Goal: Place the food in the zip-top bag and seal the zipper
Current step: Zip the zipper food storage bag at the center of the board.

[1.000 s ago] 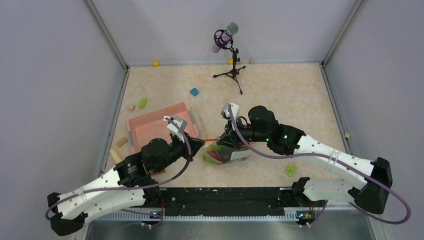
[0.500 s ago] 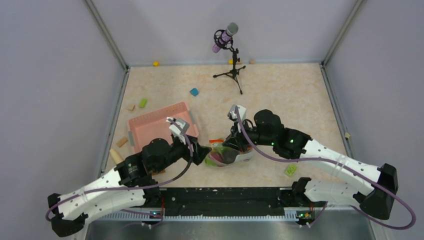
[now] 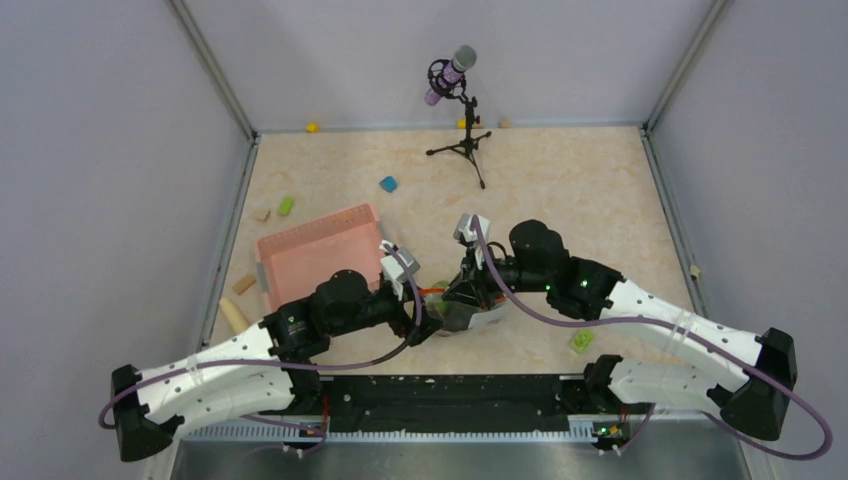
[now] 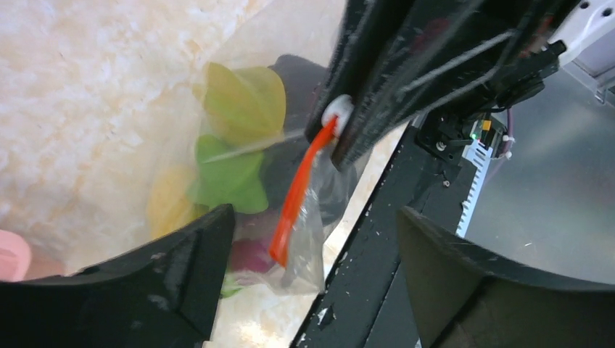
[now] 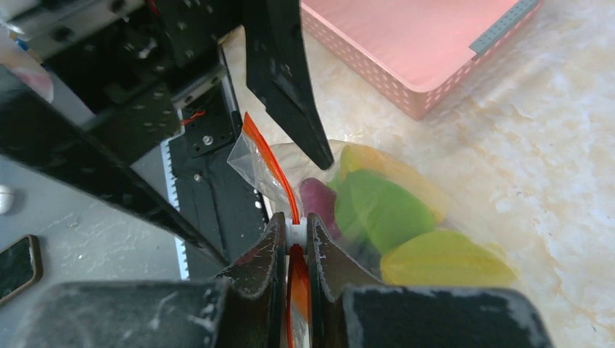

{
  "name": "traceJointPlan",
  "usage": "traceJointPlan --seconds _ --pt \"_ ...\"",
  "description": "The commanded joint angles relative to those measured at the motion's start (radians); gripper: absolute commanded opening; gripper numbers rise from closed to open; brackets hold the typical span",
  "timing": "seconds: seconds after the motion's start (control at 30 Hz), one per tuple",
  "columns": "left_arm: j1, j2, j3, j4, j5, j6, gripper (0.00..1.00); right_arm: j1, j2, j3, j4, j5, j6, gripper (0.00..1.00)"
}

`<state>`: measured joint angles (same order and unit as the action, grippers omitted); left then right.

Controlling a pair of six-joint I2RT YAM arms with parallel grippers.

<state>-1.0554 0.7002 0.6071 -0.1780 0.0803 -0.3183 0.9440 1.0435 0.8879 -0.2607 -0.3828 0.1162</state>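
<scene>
The zip-top bag (image 3: 478, 318) lies near the table's front edge between both arms. Through its clear plastic I see the food: a bright green piece (image 4: 228, 177), a light green one (image 4: 246, 94), a yellow one (image 5: 435, 262) and a maroon one (image 5: 317, 197). The orange-red zipper (image 4: 296, 196) runs along the bag's mouth. My right gripper (image 5: 294, 233) is shut on the white slider (image 4: 337, 114). My left gripper (image 4: 315, 243) stands wide open around the zipper's free end and the bag's corner, touching neither. From above, the left gripper (image 3: 428, 316) is at the bag's left side.
A pink slotted basket (image 3: 310, 258) sits left of the bag. A microphone stand (image 3: 462, 112) is at the back. Small blue (image 3: 388, 184), green (image 3: 286, 205) and tan (image 3: 245, 284) blocks lie scattered on the left. Another green piece (image 3: 580, 340) lies front right.
My left gripper has opened from shut and moved right, up to the bag's corner. The right gripper shifted slightly right early on and stays shut on the slider.
</scene>
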Motion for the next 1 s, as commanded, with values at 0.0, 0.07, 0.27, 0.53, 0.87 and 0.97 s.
traceJointPlan --seconds 0.0,0.07,0.27,0.53,0.87,0.97 --pt "0.001 0.073 0.064 0.054 0.021 0.029 0.78 -0.005 -0.033 -0.006 0.070 -0.077 0.004 0.00" --pt "0.001 0.100 0.074 0.055 0.002 0.024 0.50 -0.004 -0.036 -0.008 0.072 -0.083 0.002 0.00" --pt "0.001 0.093 0.068 0.057 -0.036 0.004 0.00 -0.004 -0.064 -0.020 0.040 -0.009 -0.004 0.00" --pt "0.001 -0.028 -0.011 0.092 -0.114 -0.006 0.00 -0.005 -0.122 -0.049 0.019 0.066 0.000 0.00" --pt "0.001 -0.053 -0.023 0.078 -0.156 -0.023 0.00 -0.005 -0.146 -0.054 -0.007 0.117 0.006 0.00" --pt "0.000 -0.060 -0.027 0.076 -0.176 -0.029 0.00 -0.005 -0.162 -0.060 -0.014 0.134 0.006 0.00"
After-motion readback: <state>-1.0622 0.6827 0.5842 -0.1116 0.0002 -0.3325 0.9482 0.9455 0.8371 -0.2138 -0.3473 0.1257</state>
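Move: The free left end of the bag's orange zipper lies between the left hand's open fingers, about 1 cm ahead of that hand, 1 cm right and 2 cm below. From the left hand, the white slider in the right hand's shut fingers is some 5 cm right and 3 cm ahead, roughly 1 cm lower; the bagged food hangs some 5 cm right, level fore and aft, 10 cm below. From the right hand, that zipper end is about 4 cm left, 2 cm back and 1 cm down. The left hand dips about 2 cm with a small shift right and forward, shutting its wide-open fingers on the free zipper end so that they lie lengthwise along the strip, then rises some 3 cm with the pinch kept and drifts about 1 cm left. Meanwhile the right hand keeps its pinch on the slider, first eases back just under 1 cm, then lifts about 2 cm along with the left and draws roughly 1 cm to the right, away from the left fingers. ##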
